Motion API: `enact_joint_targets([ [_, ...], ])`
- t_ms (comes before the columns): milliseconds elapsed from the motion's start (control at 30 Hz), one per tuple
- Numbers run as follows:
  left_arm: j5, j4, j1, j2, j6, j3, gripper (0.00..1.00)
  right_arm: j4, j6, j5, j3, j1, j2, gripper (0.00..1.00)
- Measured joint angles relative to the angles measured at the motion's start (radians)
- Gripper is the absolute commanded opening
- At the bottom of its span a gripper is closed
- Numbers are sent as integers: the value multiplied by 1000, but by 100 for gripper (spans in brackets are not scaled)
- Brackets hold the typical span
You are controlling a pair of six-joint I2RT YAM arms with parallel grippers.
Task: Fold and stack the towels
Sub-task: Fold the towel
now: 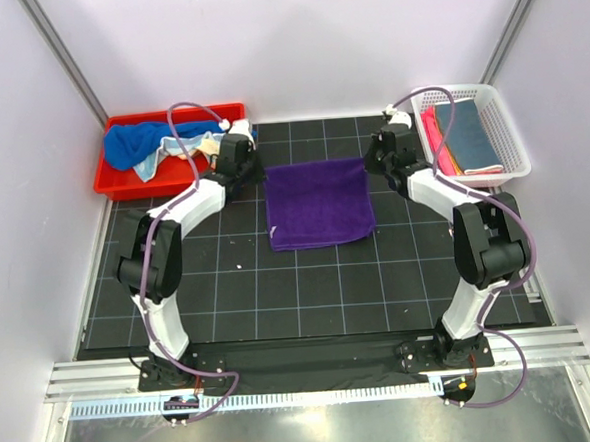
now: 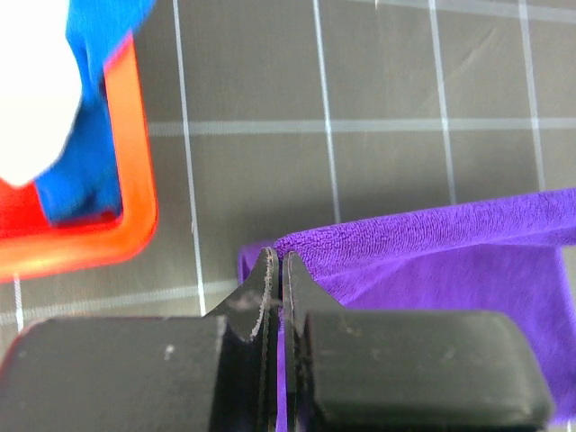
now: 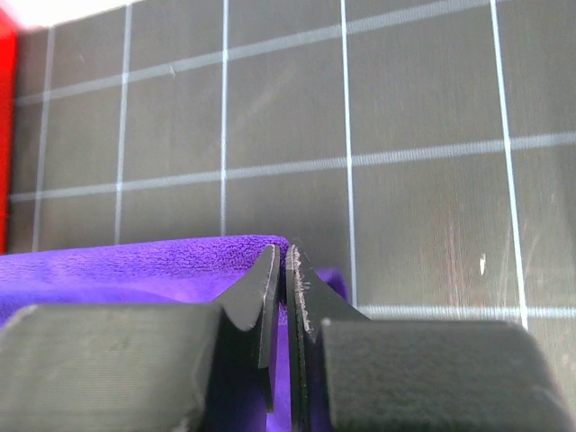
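Observation:
A purple towel [image 1: 319,201] lies spread on the black grid mat, its far edge slightly raised. My left gripper [image 1: 258,171] is at the far left corner of it, shut on the purple towel [image 2: 432,261], and purple cloth shows between the jaws of that gripper [image 2: 277,256]. At the far right corner my right gripper [image 1: 376,162] is likewise shut on the purple towel [image 3: 135,265], with the cloth pinched in the gripper [image 3: 281,254]. A bright blue towel [image 1: 135,143] and a pale one lie crumpled in the red bin [image 1: 107,182]. Folded slate blue, pink and orange towels [image 1: 465,135] are stacked in the white basket [image 1: 511,143].
The red bin [image 2: 135,193] stands at the back left, close to my left wrist. The white mesh basket stands at the back right. White walls enclose the mat on three sides. The arm bases sit at the near edge on a metal rail [image 1: 314,365].

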Motion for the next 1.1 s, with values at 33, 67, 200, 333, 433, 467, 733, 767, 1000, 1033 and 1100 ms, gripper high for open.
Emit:
enact_joint_targets([
  [33,5,3,0,-8,-1,-22,0,2,2,-2,-22,0,-8,1],
  [67,12,3,0,-19,-2,-45,0,0,3,-4,-43,0,-17,1],
  [200,39,14,-3,-76,-11,-132,0,4,23,-19,-126,0,-68,1],
  [333,53,28,-20,-137,-23,-202,0,10,44,-33,-216,0,-139,1],
  [433,56,43,-41,-167,-28,-249,0,13,58,-40,-273,0,-186,1],
  [467,56,43,-47,-174,-29,-264,0,13,60,-40,-285,1,-196,1],
  [733,55,51,-90,-230,-55,-398,0,8,86,-44,-405,16,-310,1],
  [767,53,51,-90,-241,-57,-412,0,7,89,-44,-418,18,-326,1],
  [1000,46,68,-98,-324,-76,-455,0,3,105,-47,-481,35,-401,1],
  [1033,44,69,-100,-333,-78,-460,0,3,106,-46,-486,37,-406,1],
  [1100,43,75,-104,-343,-80,-472,0,6,108,-45,-498,41,-409,1],
])
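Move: The purple towel's near edge is the goal. Its left corner lies about 20 cm back from the left hand, roughly straight behind and 8 cm below. Its right corner lies about 20 cm back from the right hand, likewise straight behind and 8 cm below. The red bin stands about 24 cm left and 12 cm ahead of the left hand, and the white basket about 28 cm right and 12 cm ahead of the right hand. The towel's lifted far edge is drawn back over its lower part towards the near edge, still pinched near its two corners. Both hands travel back together about 13 cm, sinking a few centimetres, with fingers staying shut and the wrists tipping down only some 5 degrees. ##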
